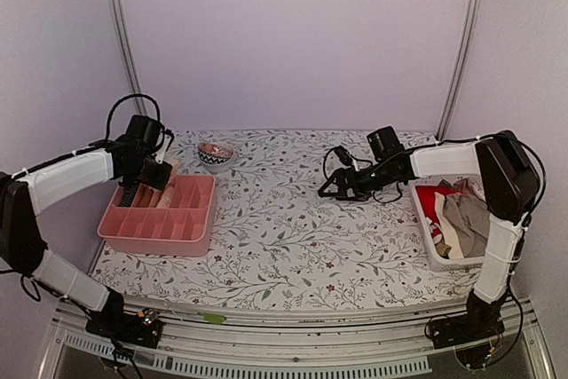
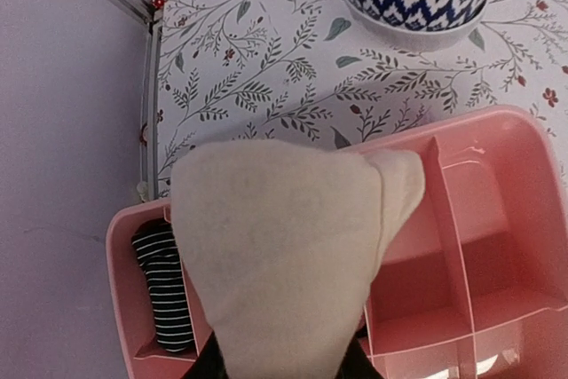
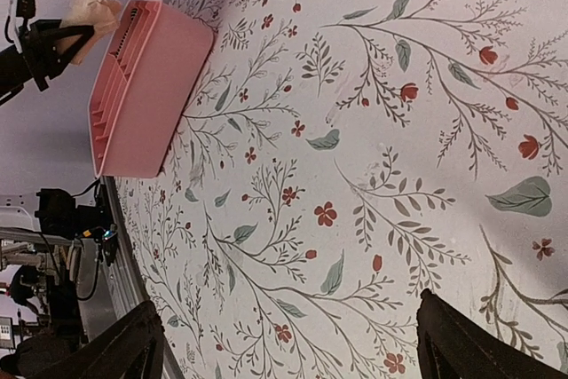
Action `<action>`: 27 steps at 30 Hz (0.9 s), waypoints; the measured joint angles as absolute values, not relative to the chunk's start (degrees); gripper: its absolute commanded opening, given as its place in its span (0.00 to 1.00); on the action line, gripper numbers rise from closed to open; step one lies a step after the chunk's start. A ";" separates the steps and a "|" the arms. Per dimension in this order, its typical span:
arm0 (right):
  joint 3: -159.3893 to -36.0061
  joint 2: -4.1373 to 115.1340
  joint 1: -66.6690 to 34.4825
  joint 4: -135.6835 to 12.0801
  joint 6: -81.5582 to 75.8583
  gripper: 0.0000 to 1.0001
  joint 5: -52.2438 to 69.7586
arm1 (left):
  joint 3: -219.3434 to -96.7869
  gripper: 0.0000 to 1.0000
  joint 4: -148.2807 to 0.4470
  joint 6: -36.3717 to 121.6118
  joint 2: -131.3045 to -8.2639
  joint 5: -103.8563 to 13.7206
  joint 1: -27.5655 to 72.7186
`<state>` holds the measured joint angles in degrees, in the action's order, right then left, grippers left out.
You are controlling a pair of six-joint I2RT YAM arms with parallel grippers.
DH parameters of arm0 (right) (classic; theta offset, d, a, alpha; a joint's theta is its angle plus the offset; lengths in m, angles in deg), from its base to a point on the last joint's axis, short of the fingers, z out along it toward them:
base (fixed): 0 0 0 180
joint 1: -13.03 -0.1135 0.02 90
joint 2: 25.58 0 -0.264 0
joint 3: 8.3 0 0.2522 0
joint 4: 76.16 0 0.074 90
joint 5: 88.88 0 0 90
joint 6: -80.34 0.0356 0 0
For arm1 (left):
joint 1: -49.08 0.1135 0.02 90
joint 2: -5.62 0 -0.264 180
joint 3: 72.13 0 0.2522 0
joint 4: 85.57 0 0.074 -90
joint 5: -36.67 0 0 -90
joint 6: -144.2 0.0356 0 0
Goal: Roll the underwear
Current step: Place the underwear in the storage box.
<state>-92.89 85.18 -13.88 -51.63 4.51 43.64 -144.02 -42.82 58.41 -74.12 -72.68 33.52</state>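
My left gripper (image 1: 135,189) is shut on a rolled cream underwear (image 2: 275,255) and holds it just above the back compartments of the pink divided tray (image 2: 497,130). The cloth hides most of its dark fingers (image 2: 202,367). From above, the underwear (image 1: 166,171) shows as a beige bundle at the middle of the tray's far edge. My right gripper (image 1: 333,186) hovers low over the floral tabletop right of centre. It is open wide with nothing between its fingers (image 3: 461,343). More garments (image 1: 463,219) lie in a white basket (image 1: 424,235) at the right.
A black-and-white striped roll (image 2: 164,290) sits in the tray's left compartment. A patterned bowl (image 1: 215,154) stands behind the tray. The pink tray (image 1: 160,230) sits at the table's left, close to the wall.
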 measured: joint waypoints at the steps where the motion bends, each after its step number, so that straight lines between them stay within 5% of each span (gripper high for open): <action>1: -92.87 84.81 -13.88 -51.63 4.51 0.99 43.44 | -144.02 0.00 -43.13 58.17 -75.11 -74.24 33.24; 15: -91.86 83.19 -13.88 -51.20 4.97 0.99 42.13 | -144.02 0.00 -44.72 54.19 -85.47 -80.81 24.91; 27: -89.74 82.69 -13.88 -49.97 5.17 0.99 42.07 | -144.26 0.00 -45.18 51.04 -87.89 -64.64 30.18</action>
<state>-89.74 82.69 -13.88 -49.97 5.17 42.07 -144.26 -45.18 51.04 -87.89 -64.64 30.18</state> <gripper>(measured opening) 0.989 0.202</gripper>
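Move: The left hand already holds the rolled underwear above the storage box. It is bound for the far row's fourth compartment from the left, whose middle lies about 5 cm right, 3 cm ahead and 12 cm below. The cream roll in the third compartment is roughly 3 cm ahead and level sideways, the brown roll 3 cm ahead and 5 cm left, both 12 cm below. From the idle right hand the fourth compartment is some 43 cm left, 2 cm ahead and 4 cm lower. Down and to the right, the left hand lowers the rolled underwear about 8 cm while shifting it some 5 cm past the cream roll to the empty fourth compartment, the sideways part easing off near the end. The fingers keep their pinch on the roll's near end and tip about 10 degrees further down. ##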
